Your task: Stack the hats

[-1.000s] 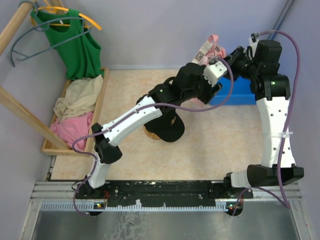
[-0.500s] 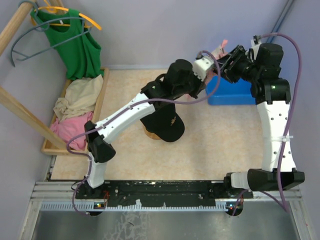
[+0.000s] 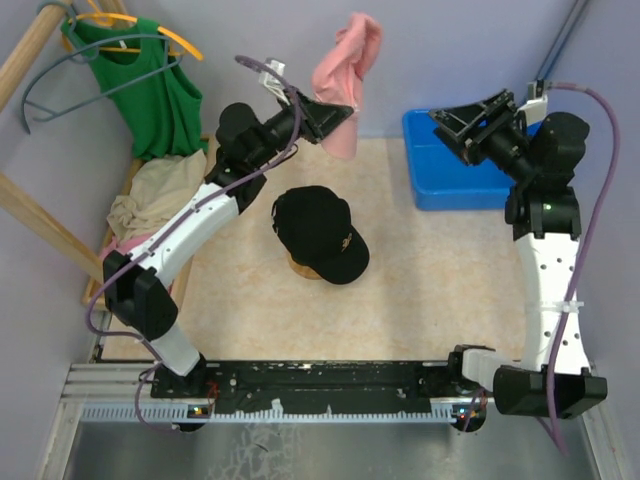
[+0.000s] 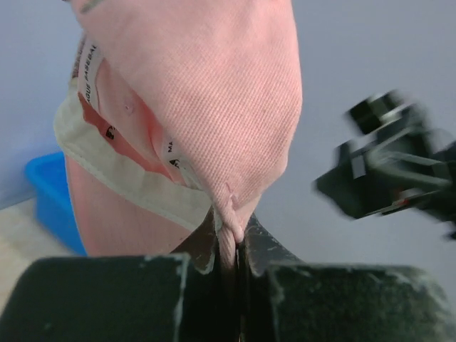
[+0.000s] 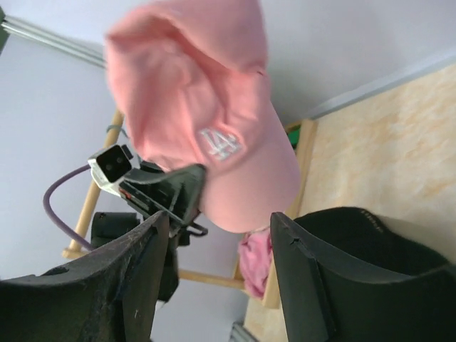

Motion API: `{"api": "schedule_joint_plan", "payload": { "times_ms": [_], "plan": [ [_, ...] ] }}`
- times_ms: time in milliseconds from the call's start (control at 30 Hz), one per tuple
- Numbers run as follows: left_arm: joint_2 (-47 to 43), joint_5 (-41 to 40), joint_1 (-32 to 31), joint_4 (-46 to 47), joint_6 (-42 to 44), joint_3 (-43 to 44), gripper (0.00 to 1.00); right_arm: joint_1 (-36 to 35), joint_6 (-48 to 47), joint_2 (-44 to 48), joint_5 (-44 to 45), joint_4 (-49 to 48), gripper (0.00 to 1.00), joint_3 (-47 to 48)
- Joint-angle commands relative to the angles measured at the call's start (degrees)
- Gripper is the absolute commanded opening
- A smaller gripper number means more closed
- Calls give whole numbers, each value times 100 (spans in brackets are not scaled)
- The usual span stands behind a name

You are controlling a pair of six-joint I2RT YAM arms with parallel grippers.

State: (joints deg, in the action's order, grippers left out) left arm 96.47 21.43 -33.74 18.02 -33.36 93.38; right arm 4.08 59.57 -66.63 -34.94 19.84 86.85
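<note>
The pink hat with a white logo hangs high in the air over the back of the table. My left gripper is shut on a pinched fold of the pink hat, as the left wrist view shows at the left gripper. A black hat with a gold emblem sits mid-table on top of a tan hat, of which only an edge shows. My right gripper stands open and empty above the blue bin; through its jaws I see the pink hat and the black hat.
A blue bin stands at the back right. A wooden tray on the left holds cream and pink cloths. A green sleeveless top hangs from a hanger on a wooden rack at the back left.
The left gripper closed on the pink hat while the right gripper opened and let it go. The left arm then swung left and up with the hat; the right gripper drew back right.
</note>
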Motion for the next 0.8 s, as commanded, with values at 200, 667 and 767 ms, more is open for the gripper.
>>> {"api": "schedule_joint_plan", "payload": {
  "times_ms": [200, 667, 767],
  "plan": [
    [776, -360, 328, 5725, -4568, -571, 0, -364, 3332, 150, -866, -4476, 61, -2150],
    [1274, -1382, 17, 6881, -5151, -515, 0, -1633, 2358, -353, 48, -4758, 58, -2025],
    [1323, -1416, 10, 6924, -5171, -489, 0, -1739, 2388, -434, 107, -4937, 57, -2116]
  ]
}}
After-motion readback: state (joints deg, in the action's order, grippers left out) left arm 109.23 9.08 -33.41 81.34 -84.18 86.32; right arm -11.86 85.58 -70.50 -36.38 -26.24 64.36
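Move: Some 17 cm to the right hand's left and 8 cm ahead, near its height or slightly above, is the pink hat's middle, held up in the left hand. The black hat stack lies about 23 cm left, 3 cm back and 25 cm below the right hand; the blue bin is roughly 17 cm right, 16 cm ahead and 43 cm down. From the left hand, the stack sits about 9 cm back, 4 cm left and 22 cm lower. Swinging its fingers from sideways to steeply upward, roughly 55 degrees, the left hand keeps its pinch on the pink hat, rising about 8 cm and easing 4 cm left. The open right hand travels some 10 cm left towards the hat, dipping and recovering on the way, while rolling its left side up and turning counter-clockwise about 20 degrees each. ##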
